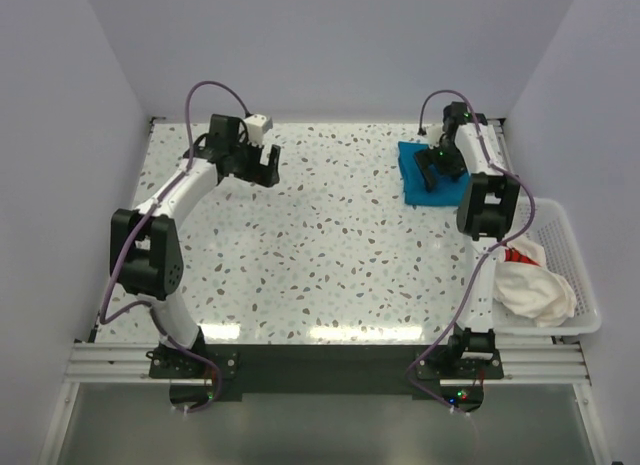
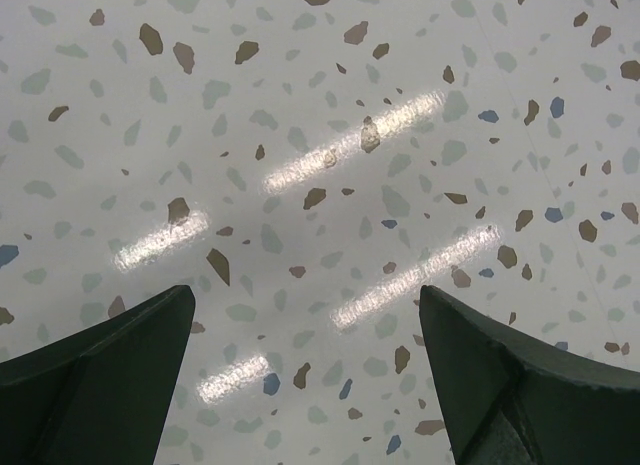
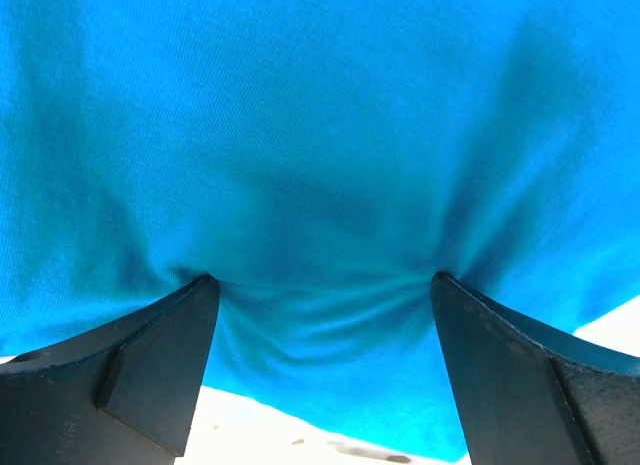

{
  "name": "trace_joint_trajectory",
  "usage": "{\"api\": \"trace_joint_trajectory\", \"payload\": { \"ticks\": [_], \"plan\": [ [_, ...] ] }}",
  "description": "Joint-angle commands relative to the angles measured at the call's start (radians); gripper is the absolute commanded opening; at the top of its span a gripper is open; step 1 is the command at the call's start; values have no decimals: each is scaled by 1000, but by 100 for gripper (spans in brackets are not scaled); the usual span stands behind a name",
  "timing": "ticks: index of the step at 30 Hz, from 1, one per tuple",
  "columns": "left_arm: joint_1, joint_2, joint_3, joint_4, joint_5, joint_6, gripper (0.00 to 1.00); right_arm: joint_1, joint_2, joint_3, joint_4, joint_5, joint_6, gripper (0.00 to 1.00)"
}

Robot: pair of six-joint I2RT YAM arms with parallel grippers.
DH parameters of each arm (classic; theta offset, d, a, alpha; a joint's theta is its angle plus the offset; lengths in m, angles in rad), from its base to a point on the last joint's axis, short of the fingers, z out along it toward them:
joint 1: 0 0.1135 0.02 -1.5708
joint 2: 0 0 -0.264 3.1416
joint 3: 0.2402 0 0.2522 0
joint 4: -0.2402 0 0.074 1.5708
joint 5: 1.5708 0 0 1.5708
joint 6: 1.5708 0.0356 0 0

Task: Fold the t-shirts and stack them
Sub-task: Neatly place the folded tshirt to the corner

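Note:
The teal-blue t-shirt (image 1: 416, 175) lies folded at the far right of the table. My right gripper (image 1: 437, 165) is open and presses down on it; in the right wrist view the two fingertips (image 3: 190, 290) dent the blue cloth (image 3: 320, 135), which fills the frame. The white t-shirt with red marks (image 1: 532, 283) lies crumpled in the mesh basket. My left gripper (image 1: 262, 163) is open and empty above bare table at the far left; its wrist view shows only the speckled tabletop (image 2: 320, 165) between the fingers.
A white plastic mesh basket (image 1: 574, 260) stands off the table's right edge, next to the right arm. Walls close in the back and both sides. The speckled tabletop (image 1: 320, 245) spans the middle.

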Motion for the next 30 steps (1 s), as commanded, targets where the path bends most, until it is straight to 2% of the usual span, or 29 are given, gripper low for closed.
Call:
{"api": "trace_joint_trajectory", "payload": {
  "ticks": [1, 5, 13, 23, 25, 30],
  "plan": [
    [4, 20, 66, -27, 36, 25, 100, -31, 50, -9, 75, 132, -20, 91],
    [5, 26, 75, -33, 43, 31, 100, -68, 30, -29, 129, 150, -66, 91],
    [5, 40, 93, -48, 72, 33, 100, -105, 59, 45, 124, 173, -132, 91],
    [5, 37, 93, -62, 74, 44, 100, -132, 87, 70, 135, 219, -66, 92],
    [5, 35, 90, -62, 76, 47, 100, -132, 68, 61, 130, 192, -43, 92],
    [5, 28, 82, -53, 92, 47, 100, -111, -71, -4, 161, -22, -20, 92]
  ]
}}
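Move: My right hand is down on the blue folded t-shirt, whose middle lies about 3 cm ahead of it, 2 cm to its left and 1 cm below. The table's far right corner, where the shirt goes, is some 19 cm ahead and 20 cm to the right; the white basket's middle is about 23 cm back and 25 cm right. From my left hand, the shirt is about 6 cm ahead, 54 cm right and 12 cm lower. With my right fingers still spread wide and pressing on the folded t-shirt, I slide it about 9 cm to the right, towards the far right corner, edging some 2 cm forward and rising a centimetre. My hand tips up to 10 degrees, left side down, then comes to a stop and eases back slightly to the left. ##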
